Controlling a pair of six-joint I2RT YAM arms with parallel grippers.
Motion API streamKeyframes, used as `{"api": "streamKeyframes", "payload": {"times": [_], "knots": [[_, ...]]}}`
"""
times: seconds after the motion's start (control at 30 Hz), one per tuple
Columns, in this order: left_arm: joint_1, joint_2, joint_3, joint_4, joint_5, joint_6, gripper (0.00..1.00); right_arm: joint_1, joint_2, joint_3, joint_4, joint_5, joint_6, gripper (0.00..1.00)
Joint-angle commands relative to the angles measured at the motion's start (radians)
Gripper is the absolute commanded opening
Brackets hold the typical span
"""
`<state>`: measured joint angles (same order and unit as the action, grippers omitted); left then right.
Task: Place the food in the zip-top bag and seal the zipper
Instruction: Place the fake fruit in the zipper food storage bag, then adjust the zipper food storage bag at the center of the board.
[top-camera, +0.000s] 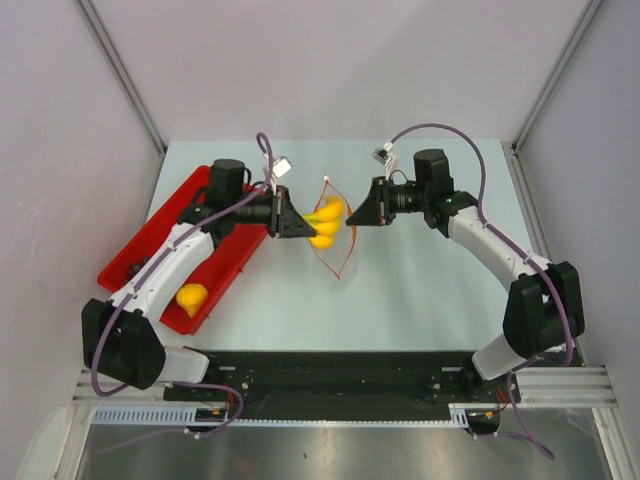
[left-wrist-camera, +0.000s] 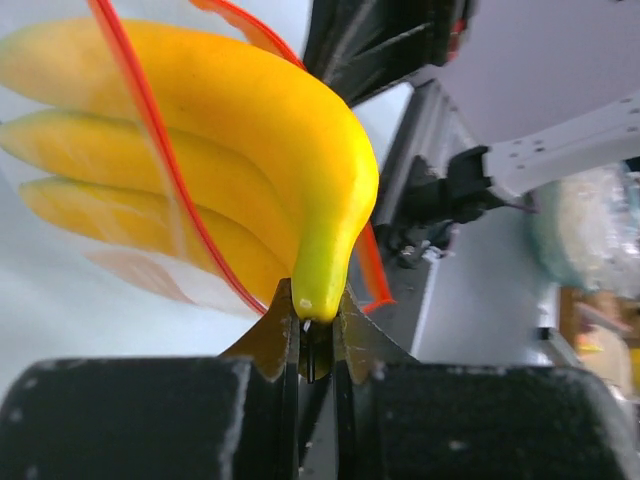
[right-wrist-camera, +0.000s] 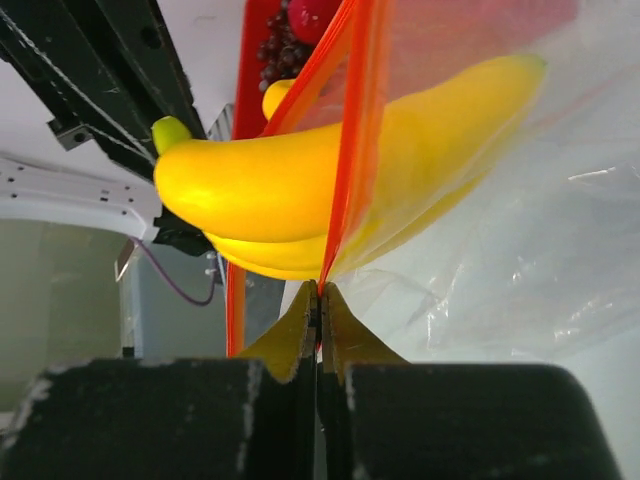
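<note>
The yellow banana bunch (top-camera: 326, 222) hangs above the table's middle, and my left gripper (top-camera: 304, 222) is shut on its green stem end (left-wrist-camera: 322, 290). The banana tips (right-wrist-camera: 470, 90) lie inside the mouth of the clear zip-top bag (right-wrist-camera: 500, 240), while the stem half stays outside. My right gripper (right-wrist-camera: 320, 290) is shut on the bag's red-orange zipper (right-wrist-camera: 352, 150) edge and holds the mouth spread (top-camera: 338, 245). The round yellow-orange fruit (top-camera: 190, 297) lies in the red tray. Dark grapes (right-wrist-camera: 278, 50) and a red fruit (right-wrist-camera: 315, 14) show there too.
The red tray (top-camera: 228, 272) sits at the left under my left arm. The two grippers face each other closely over the table's centre, the right one (top-camera: 353, 216) just beyond the bag. Grey walls close in the table on three sides.
</note>
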<state>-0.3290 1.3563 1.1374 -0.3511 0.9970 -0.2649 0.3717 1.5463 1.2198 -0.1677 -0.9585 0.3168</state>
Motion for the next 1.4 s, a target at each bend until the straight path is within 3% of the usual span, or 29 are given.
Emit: {"api": "streamKeyframes", "payload": {"times": [0.0, 0.13, 0.3, 0.63, 0.7, 0.73, 0.77, 0.8, 0.87, 0.97, 1.07, 1.17, 1.3, 1.37], "knots": [[-0.073, -0.002, 0.090, -0.093, -0.171, 0.183, 0.00, 0.001, 0.000, 0.041, 0.054, -0.135, 0.057, 0.00], [-0.195, 0.027, 0.146, -0.192, -0.352, 0.386, 0.00, -0.007, 0.012, 0.041, 0.131, -0.183, 0.137, 0.00], [-0.297, 0.037, 0.170, -0.261, -0.620, 0.533, 0.00, -0.022, 0.023, 0.041, 0.158, -0.215, 0.212, 0.00], [-0.498, 0.047, 0.160, -0.357, -0.922, 0.760, 0.00, -0.043, 0.023, 0.041, 0.160, -0.210, 0.214, 0.00], [-0.522, 0.049, 0.168, -0.359, -0.974, 0.762, 0.10, -0.043, 0.026, 0.041, 0.157, -0.200, 0.206, 0.00], [-0.524, 0.046, 0.182, -0.358, -0.972, 0.744, 0.22, -0.042, 0.028, 0.041, 0.149, -0.197, 0.197, 0.00], [-0.524, 0.044, 0.196, -0.358, -0.971, 0.728, 0.49, -0.042, 0.029, 0.041, 0.133, -0.192, 0.173, 0.00], [-0.524, 0.046, 0.214, -0.362, -0.969, 0.710, 0.59, -0.042, 0.029, 0.041, 0.117, -0.178, 0.156, 0.00], [-0.522, 0.050, 0.290, -0.385, -0.953, 0.665, 0.73, -0.045, 0.035, 0.041, 0.062, -0.171, 0.116, 0.00], [-0.513, 0.037, 0.373, -0.410, -0.931, 0.624, 0.86, -0.060, 0.040, 0.041, 0.010, -0.164, 0.067, 0.00], [-0.481, 0.009, 0.419, -0.423, -0.890, 0.595, 0.91, -0.085, 0.038, 0.041, -0.010, -0.164, 0.048, 0.00], [-0.415, -0.014, 0.433, -0.462, -0.834, 0.563, 0.90, -0.122, 0.044, 0.041, 0.016, -0.219, 0.106, 0.00], [-0.184, -0.057, 0.275, -0.428, -0.672, 0.379, 0.88, -0.132, 0.031, 0.041, 0.022, -0.230, 0.100, 0.00], [-0.127, -0.057, 0.220, -0.382, -0.575, 0.316, 0.87, -0.131, 0.034, 0.041, 0.023, -0.232, 0.102, 0.00]]}}
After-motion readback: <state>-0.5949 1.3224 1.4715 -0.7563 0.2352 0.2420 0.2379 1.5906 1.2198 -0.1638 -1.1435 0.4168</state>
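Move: The bag's mouth, opening towards my left hand, has its middle about 4 cm right of that hand, 1 cm ahead and slightly lower. The bananas, still pinched by the stem and mostly inside, have their middle about 3 cm ahead and 3 cm right. The red tray's middle lies roughly 29 cm left, 3 cm ahead, 19 cm down; the yellow fruit 29 cm left, 12 cm back, 18 cm down. From my right hand, pinching the rim, the mouth's middle is some 4 cm left and 1 cm back. I feed the bananas down into the bag with my left hand, sinking about 6 cm and edging right while the wrist turns some 60 degrees so the fingers point steeply down. I then open wide, let go of the stem and rise about 10 cm clear, finally swinging left and forward. My right hand keeps its pinch on the rim, lifts slightly, then lowers and draws it about 3 cm right. ##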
